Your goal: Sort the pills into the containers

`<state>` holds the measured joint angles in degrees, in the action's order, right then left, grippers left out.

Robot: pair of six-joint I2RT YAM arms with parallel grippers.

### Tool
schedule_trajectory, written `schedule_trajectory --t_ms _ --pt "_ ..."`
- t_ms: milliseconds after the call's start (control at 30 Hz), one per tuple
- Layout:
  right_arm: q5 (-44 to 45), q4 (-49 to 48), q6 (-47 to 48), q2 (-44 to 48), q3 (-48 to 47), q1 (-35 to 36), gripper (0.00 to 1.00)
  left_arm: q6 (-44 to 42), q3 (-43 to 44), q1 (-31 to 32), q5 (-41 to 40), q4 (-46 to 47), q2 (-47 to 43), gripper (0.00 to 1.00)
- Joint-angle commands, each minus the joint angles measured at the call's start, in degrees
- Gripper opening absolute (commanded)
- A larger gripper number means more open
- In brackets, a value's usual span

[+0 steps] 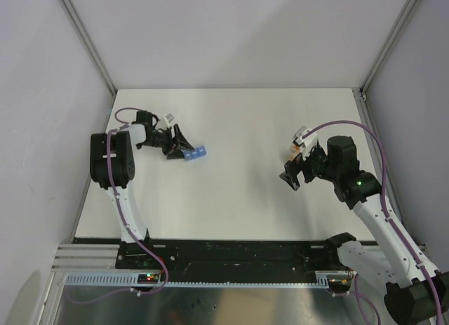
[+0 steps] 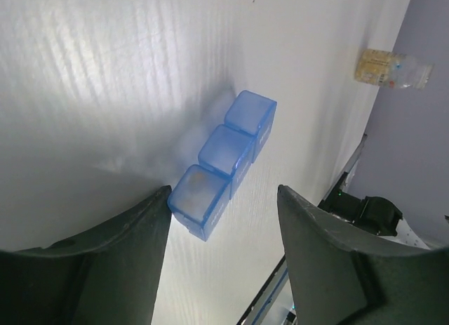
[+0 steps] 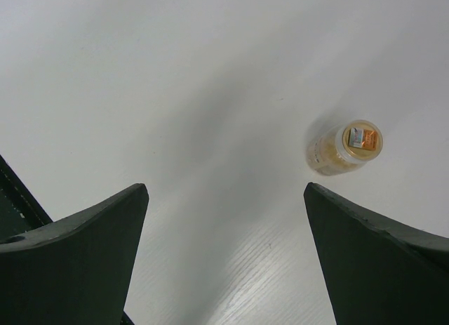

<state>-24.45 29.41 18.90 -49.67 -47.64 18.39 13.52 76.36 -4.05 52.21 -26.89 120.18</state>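
The containers are three joined square compartments of a light-blue pill box, lying on the white table left of centre. My left gripper hovers at the box's near end, open. The nearest compartment sits beside the tip of one of its fingers, between the jaws. My right gripper is wide open over bare table on the right side. No loose pills show in any view.
A small amber bottle stands just beyond my right gripper's far finger; it also shows across the table in the left wrist view. Grey walls close off the table's back and both sides.
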Motion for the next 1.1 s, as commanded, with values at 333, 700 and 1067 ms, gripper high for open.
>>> schedule_trajectory --t_ms 333,700,1067 --pt "-0.8 -0.3 0.8 0.5 0.1 0.0 0.99 -7.4 -5.1 -1.7 -9.7 -3.1 -10.8 0.91" --pt "0.1 -1.1 1.1 0.7 0.8 -0.5 1.00 -12.8 -9.1 -1.8 -19.1 -3.3 -22.5 1.00" --pt "2.0 -2.4 0.5 1.0 1.4 -2.9 0.99 -17.3 -17.1 -2.4 -27.3 1.1 -36.3 1.00"
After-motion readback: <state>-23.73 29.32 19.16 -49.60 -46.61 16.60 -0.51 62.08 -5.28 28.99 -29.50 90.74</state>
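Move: The blue pill box lies only some 4 cm to the right of the left hand, about level with it fore and aft and 1 cm lower, its near end between the fingertips. The pill bottle stands roughly 43 cm to the right of that hand, about level fore and aft. From the right hand the pill box is about 40 cm left, 14 cm ahead and 18 cm below. The left hand backs off the pill box, about 6 cm left and up, opening fully and tilting farther downward. ##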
